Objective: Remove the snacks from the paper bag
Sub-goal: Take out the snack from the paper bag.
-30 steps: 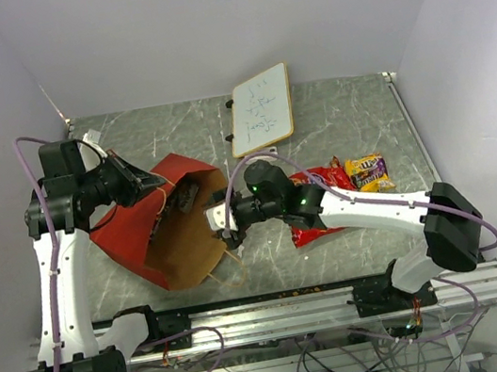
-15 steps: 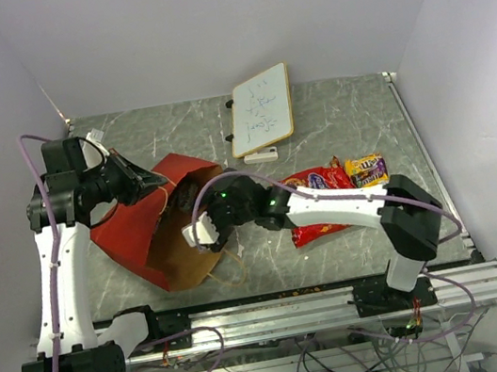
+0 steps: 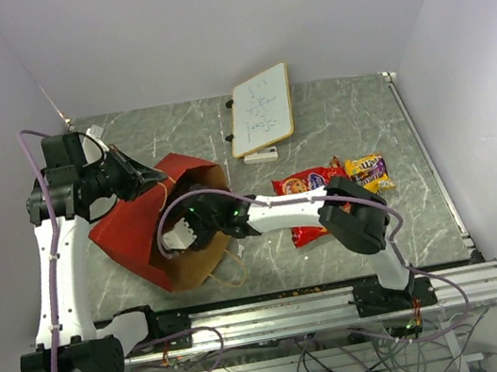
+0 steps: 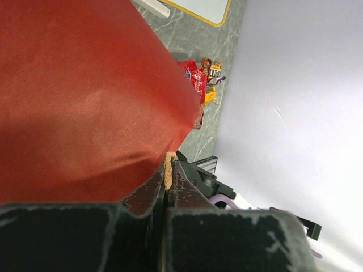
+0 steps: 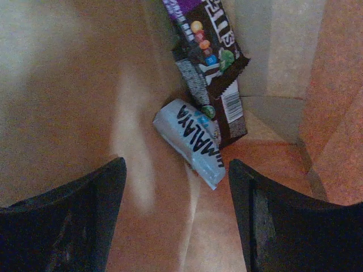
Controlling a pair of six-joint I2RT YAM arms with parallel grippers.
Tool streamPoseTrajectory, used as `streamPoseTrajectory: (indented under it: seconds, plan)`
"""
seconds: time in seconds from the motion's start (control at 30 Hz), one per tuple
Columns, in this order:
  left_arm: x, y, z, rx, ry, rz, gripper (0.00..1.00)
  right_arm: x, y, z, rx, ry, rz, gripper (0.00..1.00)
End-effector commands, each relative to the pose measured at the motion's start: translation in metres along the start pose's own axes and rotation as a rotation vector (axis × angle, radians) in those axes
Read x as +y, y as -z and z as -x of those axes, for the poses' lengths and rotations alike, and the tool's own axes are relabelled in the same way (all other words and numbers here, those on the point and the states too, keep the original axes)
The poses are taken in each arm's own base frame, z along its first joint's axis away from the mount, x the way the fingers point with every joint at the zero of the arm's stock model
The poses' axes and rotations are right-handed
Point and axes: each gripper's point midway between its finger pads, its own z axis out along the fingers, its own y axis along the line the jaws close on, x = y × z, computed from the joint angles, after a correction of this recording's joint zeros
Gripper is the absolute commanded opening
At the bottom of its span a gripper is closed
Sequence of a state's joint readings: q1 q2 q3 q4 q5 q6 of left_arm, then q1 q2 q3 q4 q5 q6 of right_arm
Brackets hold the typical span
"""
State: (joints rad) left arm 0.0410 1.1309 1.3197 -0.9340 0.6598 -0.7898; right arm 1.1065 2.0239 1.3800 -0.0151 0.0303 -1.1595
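Observation:
The paper bag (image 3: 133, 239) lies on its side, red outside, brown inside, its mouth toward the front right. My left gripper (image 3: 147, 181) is shut on the bag's twisted handle (image 4: 168, 163) at the upper rim, the red wall (image 4: 85, 96) filling that wrist view. Reaching deep into the bag, my right gripper (image 3: 178, 239) is open with nothing between its fingers. Just ahead of it (image 5: 176, 195) lie a brown candy packet (image 5: 212, 62) and a silver bar (image 5: 193, 141) on the bag's brown inside. A red cookie packet (image 3: 305, 182) and a yellow candy packet (image 3: 367, 172) lie on the table to the right.
A small whiteboard (image 3: 260, 108) rests at the back of the table, with a white eraser (image 3: 261, 155) just in front of it. The right arm stretches across the table's middle, over part of the red cookie packet. Metal rails run along the near edge (image 3: 279, 310).
My right arm has pushed leftward from the bag's mouth deep into the bag, still open. The left gripper kept its hold on the handle, staying almost still.

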Motion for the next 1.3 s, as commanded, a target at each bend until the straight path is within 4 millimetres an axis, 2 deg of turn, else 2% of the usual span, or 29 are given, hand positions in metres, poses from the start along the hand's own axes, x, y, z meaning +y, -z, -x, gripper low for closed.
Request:
streamPoseTrajectory:
  seconds: [0.0, 0.23, 0.37, 0.53, 0.7, 1.1, 1.27]
  plan:
    - [-0.018, 0.005, 0.002, 0.015, -0.023, -0.052, 0.07, -0.020, -0.016, -0.006, 0.062, -0.019, -0.069, 0.73]
    - [-0.022, 0.007, -0.001, 0.021, -0.019, -0.065, 0.07, -0.011, -0.045, -0.011, 0.097, -0.054, -0.031, 0.74]
    - [-0.022, 0.010, -0.003, 0.018, -0.016, -0.070, 0.07, -0.014, -0.053, -0.010, 0.100, -0.098, -0.047, 0.75]
    - [-0.020, 0.012, -0.009, 0.030, -0.013, -0.066, 0.07, -0.008, -0.064, -0.021, 0.142, -0.095, -0.055, 0.75]
    - [-0.020, 0.015, -0.010, 0.030, -0.020, -0.058, 0.07, -0.010, -0.071, -0.027, 0.152, -0.109, -0.063, 0.73]
    - [-0.017, 0.016, -0.014, 0.019, -0.015, -0.055, 0.07, -0.010, -0.075, -0.047, 0.166, -0.151, -0.060, 0.36]
    - [-0.015, 0.017, -0.014, 0.017, -0.019, -0.039, 0.07, -0.016, -0.072, -0.045, 0.145, -0.179, -0.066, 0.18]
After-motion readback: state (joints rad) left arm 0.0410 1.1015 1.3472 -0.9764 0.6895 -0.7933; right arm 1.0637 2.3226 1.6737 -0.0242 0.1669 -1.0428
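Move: The right hand is inside the bag, open; the silver Himalaya snack lies about 5 cm ahead of it, 5 cm to its left and 6 cm below. A brown snack lies some 2 cm farther out and 3 cm left of the silver one; the M&M's pack is about 7 cm to its left and roughly 1 cm farther out. From the left hand, the silver snack is about 3 cm back, 5 cm left and 27 cm down. Forward and down into the bag goes the right hand, about 6 cm out and 5 cm lower, first bearing left, then drifting slightly back right, turning some 15 degrees clockwise. Over the last stretch its wide-open fingers close most of the way at the silver snack's near end; a firm pinch can't be seen. The left hand keeps its grip on the bag's handle, easing slightly back and up. ##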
